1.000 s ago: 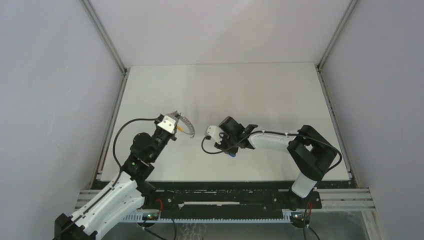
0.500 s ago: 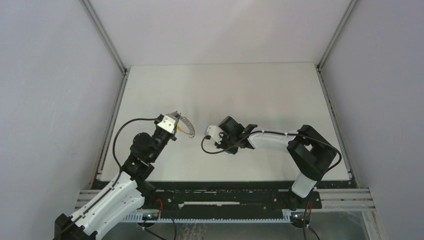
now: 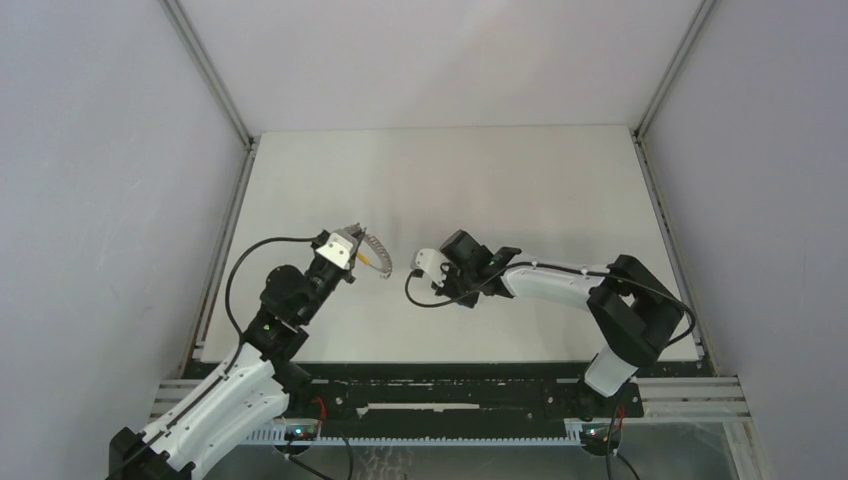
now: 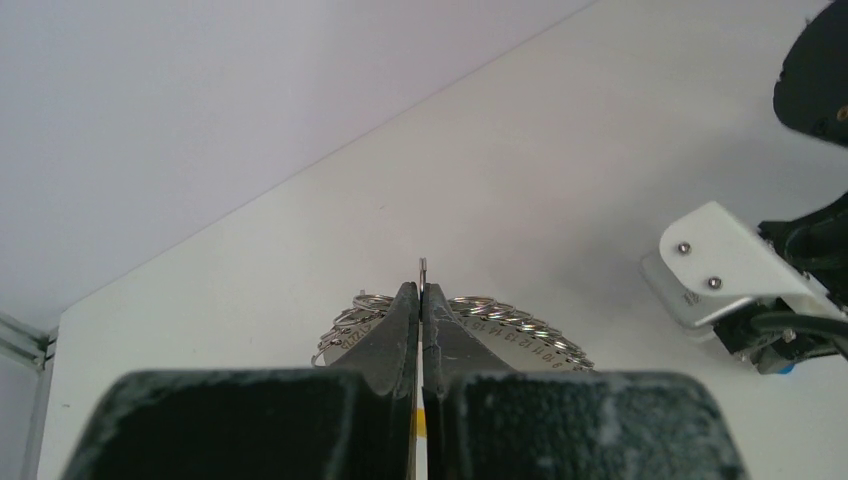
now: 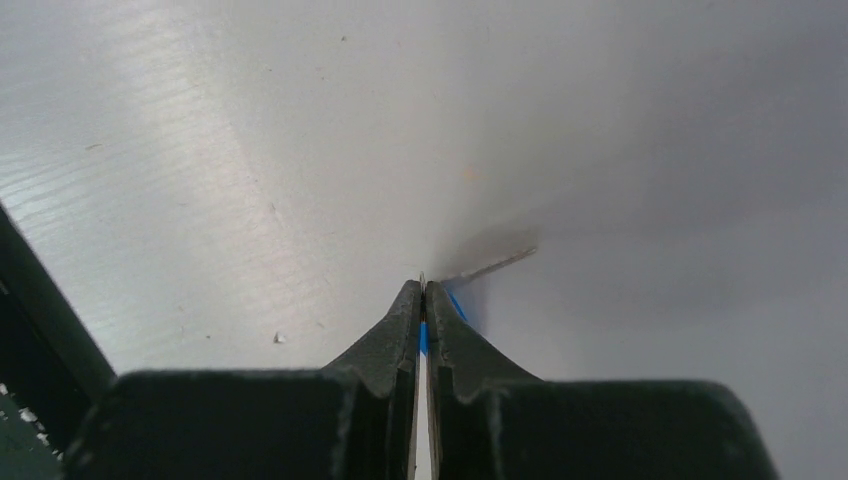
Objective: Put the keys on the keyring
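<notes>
My left gripper is shut on the keyring. The ring's thin edge pokes out above the tips, and a yellow tab shows between the jaws. A silvery loop of chain fans out behind the fingers. In the top view that gripper hovers left of centre, with the chain hanging off its right side. My right gripper points down at the table, shut on a key with a blue head. The key's silver blade sticks out to the upper right, blurred. From above, the wrist hides the right gripper tips and the key.
The white table is bounded by grey walls and metal rails on both sides. My right wrist's white camera housing sits close to the left gripper, a short gap apart. A black cable loops under the right wrist.
The right gripper has closed on the blue-headed key, and the blue patch beneath it no longer shows from above. The right forearm has shifted slightly. The left arm has stayed still.
</notes>
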Controlling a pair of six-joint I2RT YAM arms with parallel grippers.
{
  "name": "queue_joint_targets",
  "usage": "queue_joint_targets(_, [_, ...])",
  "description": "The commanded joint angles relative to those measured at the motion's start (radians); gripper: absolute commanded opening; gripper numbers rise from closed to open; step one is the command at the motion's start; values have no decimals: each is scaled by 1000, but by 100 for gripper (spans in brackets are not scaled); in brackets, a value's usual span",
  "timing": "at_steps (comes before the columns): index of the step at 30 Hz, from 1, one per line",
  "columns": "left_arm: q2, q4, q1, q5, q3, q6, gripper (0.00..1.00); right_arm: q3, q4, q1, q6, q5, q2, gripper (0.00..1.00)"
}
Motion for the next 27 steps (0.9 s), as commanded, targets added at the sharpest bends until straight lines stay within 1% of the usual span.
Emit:
queue_joint_targets(1, [-10,45,6,113,-10,8,0,32,-12,7,11,-7,-138,0])
queue_joint_targets(5, [8,22,6,220,6,28,0,32,-24,9,16,-36,-243,0])
queue_joint_targets(8, [20,2,5,344,17,52,0,31,-30,9,22,-63,-335,0])
queue_joint_targets(16, [20,-13,-21,593,24,104,0,33,-22,8,28,-161,-509,0])
queue_joint_targets(20, [15,-48,-54,653,34,149,0,32,-12,4,-17,-244,-559,0])
queue_joint_targets(25, [26,-71,-83,709,45,196,0,32,-31,16,-116,-276,-606,0])
queue_joint_targets(27, [30,-72,-99,709,48,216,0,32,-37,28,-144,-268,-612,0])
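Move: The blue key is already in the right hand's closed fingers, 1 cm below its hand point. The keyring hangs from the left hand, its middle about 4 cm ahead, 16 cm left and 19 cm above the right hand. From the left hand, the blue key is roughly 5 cm back, 18 cm right and 23 cm down. The red key on the table is some 8 cm ahead, 7 cm left and 24 cm below the left hand. Right hand lifts the blue key about 19 cm while left swings the keyring back-right towards it, turning clockwise. ##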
